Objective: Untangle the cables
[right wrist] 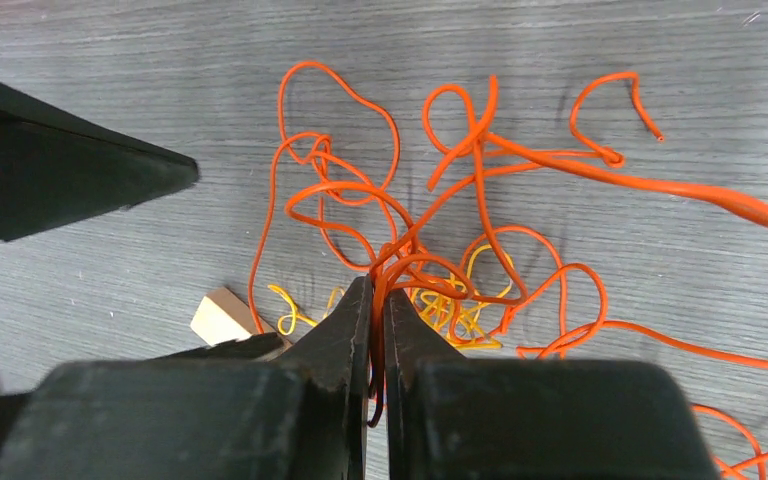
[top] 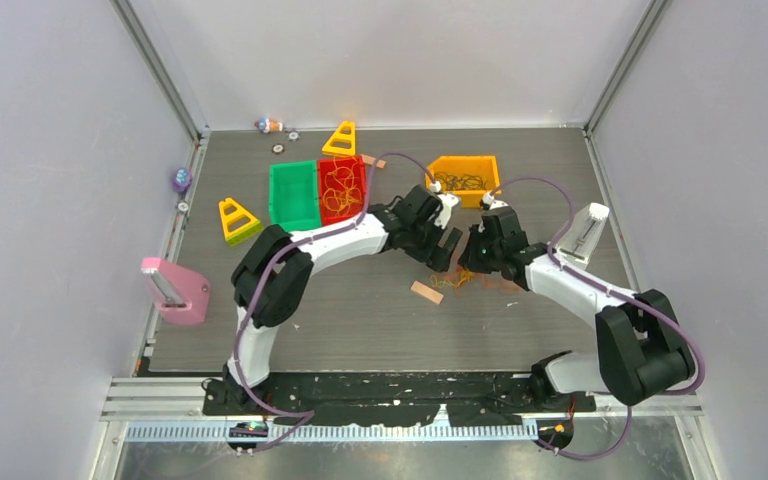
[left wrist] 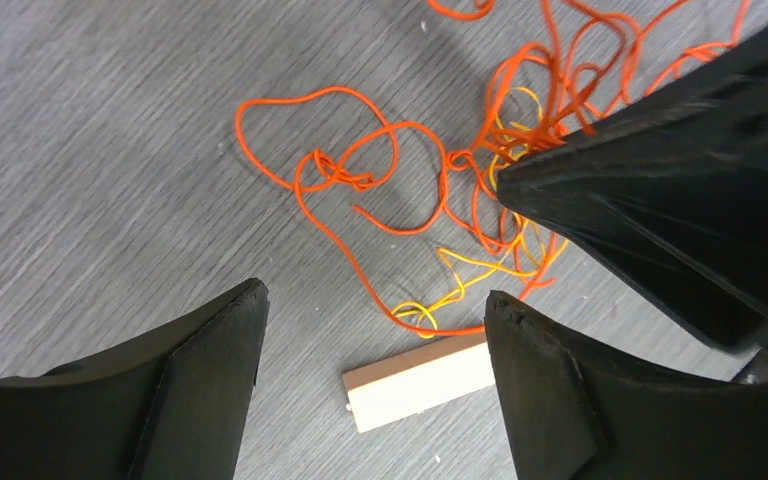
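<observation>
A tangle of cables lies mid-table: a long orange cable (top: 450, 280) (left wrist: 345, 178) (right wrist: 480, 140) looped through a thinner yellow cable (left wrist: 447, 297) (right wrist: 450, 320). My right gripper (top: 472, 255) (right wrist: 378, 285) is shut on a bunch of orange strands at the middle of the tangle, with the strands running down between its fingers. Just left of the tangle, my left gripper (top: 440, 250) (left wrist: 375, 297) hangs open and holds nothing. Below its jaws lies a small wooden block (left wrist: 420, 385) (right wrist: 218, 315). The right gripper's black fingers (left wrist: 660, 200) fill the left wrist view's right side.
At the back stand a green bin (top: 294, 195), a red bin (top: 342, 188) with orange and yellow cables, and an orange bin (top: 465, 178) with dark cables. Two yellow triangular pieces (top: 238, 220) (top: 340, 140) and a pink object (top: 175, 290) are on the left. A white piece (top: 582, 235) is on the right.
</observation>
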Available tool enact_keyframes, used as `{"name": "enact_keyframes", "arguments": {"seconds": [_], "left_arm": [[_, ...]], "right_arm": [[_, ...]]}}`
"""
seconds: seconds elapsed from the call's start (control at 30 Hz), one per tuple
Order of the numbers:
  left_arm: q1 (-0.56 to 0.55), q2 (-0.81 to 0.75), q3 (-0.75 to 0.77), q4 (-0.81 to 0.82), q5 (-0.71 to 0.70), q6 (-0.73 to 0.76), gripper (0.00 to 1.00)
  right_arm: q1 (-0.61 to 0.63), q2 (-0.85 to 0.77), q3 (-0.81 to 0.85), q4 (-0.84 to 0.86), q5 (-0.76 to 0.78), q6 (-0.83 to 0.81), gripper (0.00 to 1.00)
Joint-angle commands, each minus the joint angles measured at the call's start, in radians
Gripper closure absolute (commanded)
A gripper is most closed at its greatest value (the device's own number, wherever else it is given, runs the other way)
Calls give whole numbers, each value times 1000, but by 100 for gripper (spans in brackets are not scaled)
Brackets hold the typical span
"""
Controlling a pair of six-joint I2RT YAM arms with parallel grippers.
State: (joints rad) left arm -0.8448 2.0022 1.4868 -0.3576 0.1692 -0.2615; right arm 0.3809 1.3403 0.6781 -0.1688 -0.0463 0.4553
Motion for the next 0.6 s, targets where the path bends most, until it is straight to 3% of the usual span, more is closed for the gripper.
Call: {"name": "enact_keyframes", "arguments": {"seconds": [0.0,0.13,0.2,0.23,0.37,0.5,0.57], "left_arm": [[-23,80,104,-159,-52,-10,23],[-49,148,178,-214,-124,-9,31],[-51,184,208,-230,-137,-11,35],[-51,199,220,-237,-144,-12,40],[-51,254,259,-257,-143,-10,67],[-51,277,272,-267,-128,-6,95],[-50,246,248,-232,-131,2,100]], "right_arm": [[-2,-60,-9,58,41,30,95],[-2,-106,-38,69,105,49,87],[-3,-140,-53,69,133,53,70],[-3,-164,-59,69,144,57,57],[-14,-225,-83,38,219,69,28],[-35,-217,-75,-4,244,61,21],[-46,-185,-57,-32,247,49,18]]}}
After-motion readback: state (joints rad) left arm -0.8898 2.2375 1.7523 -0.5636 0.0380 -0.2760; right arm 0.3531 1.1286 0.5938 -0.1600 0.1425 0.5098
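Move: The orange cable's loose strand lies about 5 cm below the left hand, roughly 1 cm ahead and 1 cm right. From that hand the wooden block is some 5 cm back and 3 cm left, the yellow knot about 1 cm back and 5 cm right. The right hand still grips a raised part of the orange cable, with the yellow knot some 4 cm below, 1 cm back and 1 cm left; the loose strand lies about 5 cm to its left, 4 cm down. Left hand sinks about 5 cm and pinches the orange cable; the right lets go, moving right and up. ##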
